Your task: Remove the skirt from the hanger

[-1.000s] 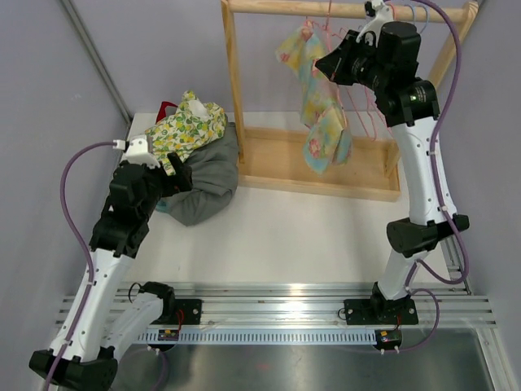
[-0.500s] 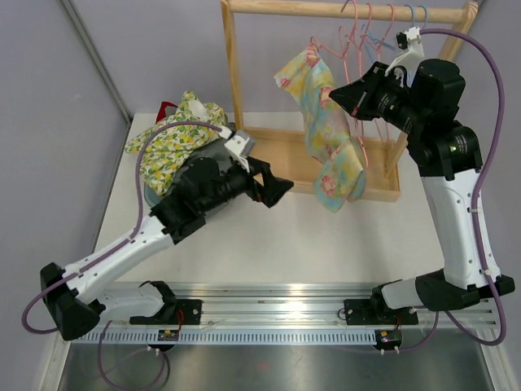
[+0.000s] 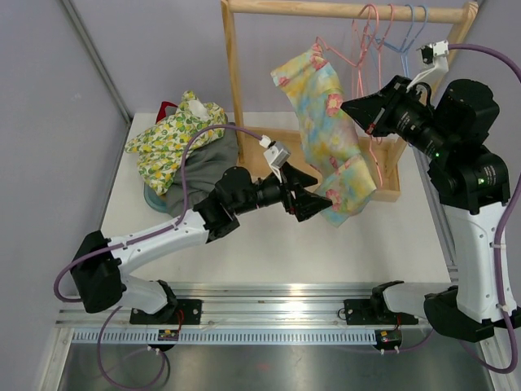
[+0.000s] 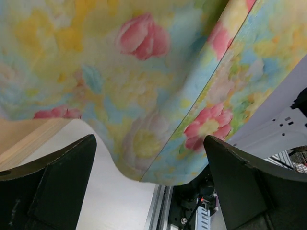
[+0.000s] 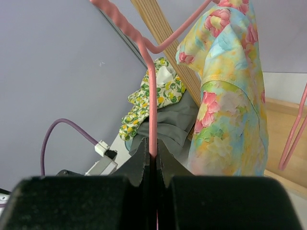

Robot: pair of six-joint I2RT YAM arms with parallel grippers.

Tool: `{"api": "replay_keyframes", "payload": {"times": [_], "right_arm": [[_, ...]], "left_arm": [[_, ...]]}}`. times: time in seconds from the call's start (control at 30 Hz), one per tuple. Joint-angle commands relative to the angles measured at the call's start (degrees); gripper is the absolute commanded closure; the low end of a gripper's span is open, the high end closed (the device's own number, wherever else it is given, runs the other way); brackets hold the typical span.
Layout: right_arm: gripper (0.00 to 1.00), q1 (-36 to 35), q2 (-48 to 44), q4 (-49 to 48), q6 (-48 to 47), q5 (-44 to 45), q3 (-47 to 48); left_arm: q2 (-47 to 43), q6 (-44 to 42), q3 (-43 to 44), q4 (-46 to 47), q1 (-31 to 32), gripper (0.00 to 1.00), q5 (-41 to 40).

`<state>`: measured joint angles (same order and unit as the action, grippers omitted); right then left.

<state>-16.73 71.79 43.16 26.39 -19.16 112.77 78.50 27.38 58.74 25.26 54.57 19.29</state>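
Note:
A floral skirt (image 3: 326, 138) in yellow, blue and pink hangs from a pink hanger (image 3: 368, 142) held off the rack. My right gripper (image 3: 352, 106) is shut on the pink hanger's wire (image 5: 152, 120), beside the skirt (image 5: 230, 110). My left gripper (image 3: 321, 202) reaches under the skirt's lower hem with jaws wide open. In the left wrist view the skirt's hem (image 4: 158, 110) fills the frame between and above the two black fingers (image 4: 53, 187), apart from them.
A wooden garment rack (image 3: 232, 90) stands at the back with several empty hangers (image 3: 399, 32) on its rail. A pile of clothes (image 3: 183, 138), lemon-print over grey, lies at the table's left. A metal rail (image 3: 277, 309) runs along the near edge.
My left arm has swung from the clothes pile across to the skirt's hem. My right gripper has carried the hanger and skirt away from the rail, toward the right and nearer.

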Motion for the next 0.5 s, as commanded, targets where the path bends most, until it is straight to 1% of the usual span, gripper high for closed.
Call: {"api": "replay_keyframes", "payload": {"times": [0.0, 0.03, 0.07, 0.1, 0.13, 0.2, 0.33, 0.47], "right_arm": [[1.00, 0.03, -1.82, -2.81, 0.24, -0.97, -0.80], [1.00, -0.05, -1.92, -2.90, 0.15, -0.88, -1.06], [1.00, -0.06, -2.09, -2.99, 0.24, -0.71, -1.76], [1.00, 0.03, -2.35, -3.16, 0.15, -0.53, -2.03], [1.00, 0.03, -2.36, -3.17, 0.15, -0.44, -2.38], [1.00, 0.03, -2.53, -3.69, 0.15, -0.09, -2.82], [1.00, 0.03, -2.62, -4.31, 0.41, 0.17, -3.78], [1.00, 0.03, -2.62, -4.83, 0.59, 0.52, -4.14]], "left_arm": [[0.51, 1.80, 3.31, 8.84, 0.28, 0.01, 2.51], [0.86, 2.15, 3.40, 9.28, 0.28, 0.07, 3.03], [1.04, 2.59, 3.22, 10.59, 0.19, 0.31, 4.17], [1.13, 3.64, 3.05, 11.47, 0.28, 0.46, 4.87], [1.30, 4.26, 2.70, 13.48, 0.28, 0.65, 5.49], [1.31, 6.27, 1.30, 15.34, 0.28, 1.00, 6.46], [0.52, 7.95, -2.04, 18.95, 0.37, 1.00, 8.22], [-0.98, 7.17, -4.77, 18.08, 0.72, 1.00, 6.83]]}}
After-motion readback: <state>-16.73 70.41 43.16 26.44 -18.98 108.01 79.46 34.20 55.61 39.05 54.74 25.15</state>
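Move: The floral skirt's lower part hangs between and just beyond the left hand's open fingers, about 3 cm to their right, level front to back and some 3 cm higher. The pink hanger carrying the skirt is roughly 12 cm ahead, 6 cm right and 20 cm above; the rack's wooden tray lies about 22 cm ahead, 5 cm right and 28 cm below. From the right hand, which already grips the hanger, that lower part is some 16 cm below and 4 cm back, neither left nor right. The left fingers shut completely and pinch the skirt's lower part along its seam, while the hand eases about 2 cm back and climbs nearly 4 cm before sinking again by over 1 cm; its fingertips tip up some 10 degrees and swing slightly clockwise. The right hand keeps its grip on the pink hanger and lowers it about 2.5 cm. ##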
